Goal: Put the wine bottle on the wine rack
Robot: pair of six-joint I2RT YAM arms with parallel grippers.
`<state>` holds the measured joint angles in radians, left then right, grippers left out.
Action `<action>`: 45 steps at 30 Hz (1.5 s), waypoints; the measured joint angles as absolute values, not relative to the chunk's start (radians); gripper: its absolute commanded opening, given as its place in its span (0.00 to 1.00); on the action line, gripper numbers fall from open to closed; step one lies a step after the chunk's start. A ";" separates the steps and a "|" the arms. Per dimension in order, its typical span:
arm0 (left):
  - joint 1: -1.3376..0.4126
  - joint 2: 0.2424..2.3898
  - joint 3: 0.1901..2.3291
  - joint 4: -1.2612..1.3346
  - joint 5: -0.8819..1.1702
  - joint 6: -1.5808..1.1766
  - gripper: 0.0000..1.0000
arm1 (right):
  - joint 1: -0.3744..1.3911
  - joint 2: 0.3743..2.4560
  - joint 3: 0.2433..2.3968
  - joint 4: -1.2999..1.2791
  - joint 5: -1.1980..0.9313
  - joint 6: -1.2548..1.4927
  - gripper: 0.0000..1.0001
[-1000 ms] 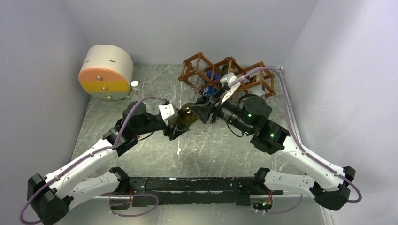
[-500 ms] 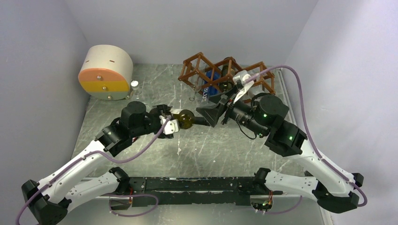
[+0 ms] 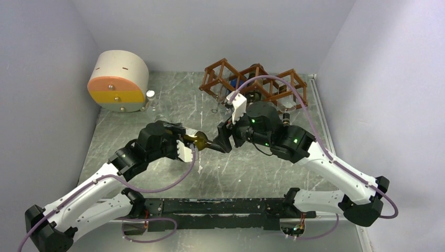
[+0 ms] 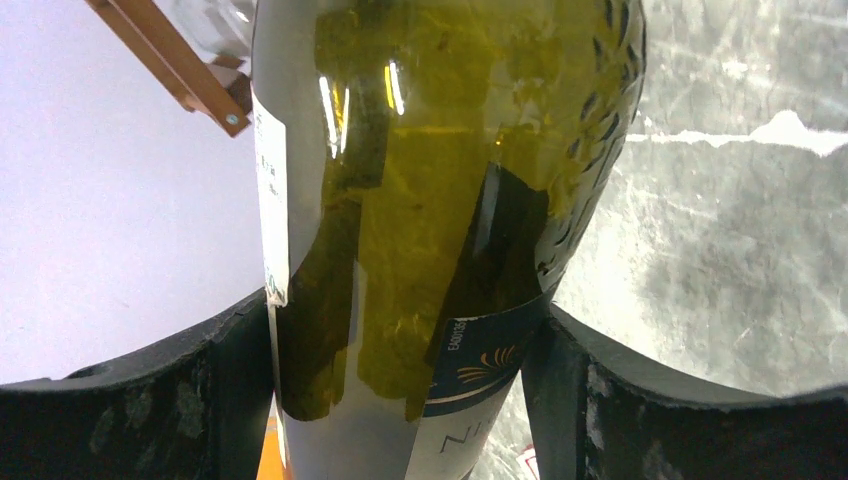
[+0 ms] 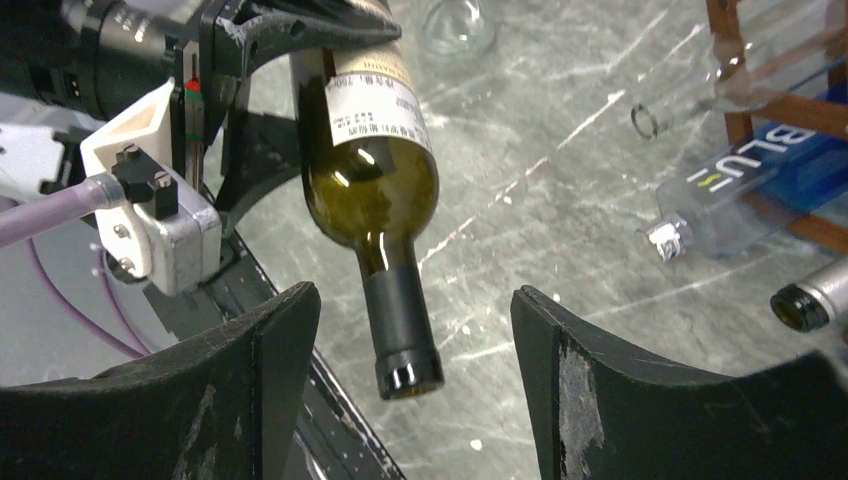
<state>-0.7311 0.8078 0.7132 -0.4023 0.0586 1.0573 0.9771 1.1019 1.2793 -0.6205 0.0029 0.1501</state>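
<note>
My left gripper [image 3: 182,143] is shut on the wine bottle [image 3: 199,140], an olive-green one held level above the table. In the left wrist view both pads press the bottle's [image 4: 420,200] labelled body, one on each side of the gripper's [image 4: 400,335] gap. The right gripper [image 3: 222,138] is open just short of the bottle's neck; in the right wrist view the dark capped neck [image 5: 400,320] shows between its fingers [image 5: 415,312] without touching either. The wine rack [image 3: 265,84], a reddish-brown lattice, stands at the back behind the right arm; a slat [image 4: 170,55] shows at the top left of the left wrist view.
A blue-labelled clear bottle [image 5: 745,180] lies in the rack, with a dark bottle's mouth [image 5: 805,305] to its right. A clear white-capped bottle stands on the marbled table. A round cream container with an orange face [image 3: 118,79] sits back left, the white-capped bottle [image 3: 150,94] beside it.
The right gripper has opened and let go of the bottle's neck. The left arm has rolled its wrist and drawn the bottle slightly left and nearer; the right arm moved lower.
</note>
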 measured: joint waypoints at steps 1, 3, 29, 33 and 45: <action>-0.731 0.807 0.699 -0.402 0.048 1.069 0.07 | 0.977 1.106 1.277 -0.628 -0.005 0.146 0.74; -0.731 0.805 0.677 -0.402 0.039 1.085 0.07 | 0.977 1.121 1.275 -0.640 -0.025 0.136 0.74; -0.731 0.765 0.631 -0.385 0.038 1.156 0.07 | 0.999 1.455 1.275 -0.681 -0.132 0.058 0.71; -0.731 0.765 0.631 -0.385 0.038 1.156 0.07 | 1.000 1.456 1.275 -0.678 -0.146 0.055 0.69; -0.731 0.751 0.618 -0.386 0.041 1.163 0.07 | 1.012 1.518 1.275 -0.628 -0.191 0.061 0.44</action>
<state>-0.7311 0.7513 0.6178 -0.3862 0.0410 1.1633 1.0122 1.5177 1.2755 -0.6277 -0.1913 0.0608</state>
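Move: The neck of the wine bottle, held crosswise by the left hand, lies about 11 cm below the right hand, some 5 cm to its left and about 1 cm back. From the left hand that neck is roughly 9 cm to the right and 5 cm back, about level. The wine rack stands some 28 cm ahead of the right hand, 12 cm to its right and 22 cm lower; the blue bottle in the rack is about 25 cm ahead, 4 cm right and 24 cm below. The right hand sinks about 14 cm while working some 6 cm to the left, its open fingers tipping further down and turning a little counter-clockwise, until they straddle the bottle's neck just past the shoulder, where they begin to close. The left hand keeps its grip on the bottle's body, settles about 2 cm lower right at the start and then holds the bottle nearly still for the other hand. ##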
